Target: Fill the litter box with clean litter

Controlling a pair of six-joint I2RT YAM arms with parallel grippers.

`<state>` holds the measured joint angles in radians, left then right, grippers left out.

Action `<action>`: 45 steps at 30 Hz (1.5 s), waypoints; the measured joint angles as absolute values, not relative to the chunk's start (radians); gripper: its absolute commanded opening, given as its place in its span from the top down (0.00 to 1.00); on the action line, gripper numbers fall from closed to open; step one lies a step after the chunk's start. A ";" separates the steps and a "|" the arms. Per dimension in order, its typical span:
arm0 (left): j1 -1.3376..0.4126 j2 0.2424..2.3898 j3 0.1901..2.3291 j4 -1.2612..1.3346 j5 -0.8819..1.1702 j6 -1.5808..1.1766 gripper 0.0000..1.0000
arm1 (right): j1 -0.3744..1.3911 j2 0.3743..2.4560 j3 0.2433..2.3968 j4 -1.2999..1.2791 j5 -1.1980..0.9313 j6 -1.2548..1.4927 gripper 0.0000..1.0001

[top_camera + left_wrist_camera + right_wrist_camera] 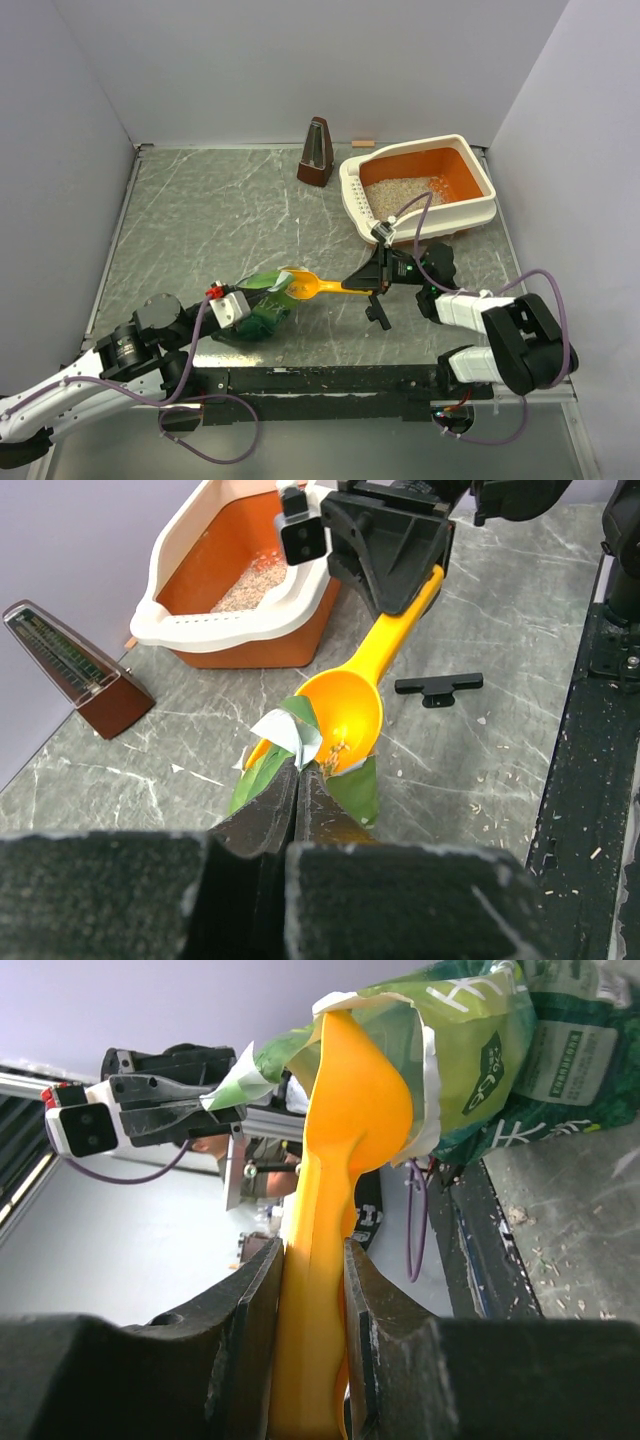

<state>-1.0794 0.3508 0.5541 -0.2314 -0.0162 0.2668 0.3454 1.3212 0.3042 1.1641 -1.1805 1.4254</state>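
The litter box (pixel 470 205), cream outside and orange inside, stands at the back right with a patch of pale clean litter (pixel 400 190) on its floor. It also shows in the left wrist view (pixel 200 630). Near the front lies the crinkly green bag (pixel 262 308). My left gripper (pixel 298 767) is shut on the torn edge of the bag's mouth. My right gripper (pixel 315 1260) is shut on the handle of an orange scoop (pixel 350 1110). The bowl of the scoop (pixel 350 712) sits in the bag's mouth with a few granules in it.
A brown metronome (pixel 318 152) stands at the back, left of the box, with a small wooden block (pixel 362 143) by the wall. A black T-shaped piece (pixel 377 315) lies under my right gripper. Stray granules dot the grey table (pixel 200 220). Walls enclose three sides.
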 measured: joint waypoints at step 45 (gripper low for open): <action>-1.045 0.237 0.476 -0.123 -0.134 0.268 0.99 | 0.180 0.694 0.157 0.705 -0.791 1.559 1.00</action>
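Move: The right hand holds the orange scoop, its bowl in the mouth of the litter bag. The litter box lies about 28 cm ahead of that hand, 19 cm to its right and 14 cm lower. The bag's body is some 26 cm left, 4 cm back and 14 cm down; the black clip is 5 cm right, level fore-and-aft, 19 cm below. From the left hand, the box is roughly 31 cm ahead, 40 cm right and 20 cm below. The scoop's bowl comes free of the bag's mouth as the right hand, still gripping the handle, draws right about 5 cm, first easing back a little, then swinging forward and up some 4 cm towards the litter box while turning about 30 degrees clockwise. The left hand keeps pinching the bag's rim, shifting a few centimetres left, forward and slightly up. ##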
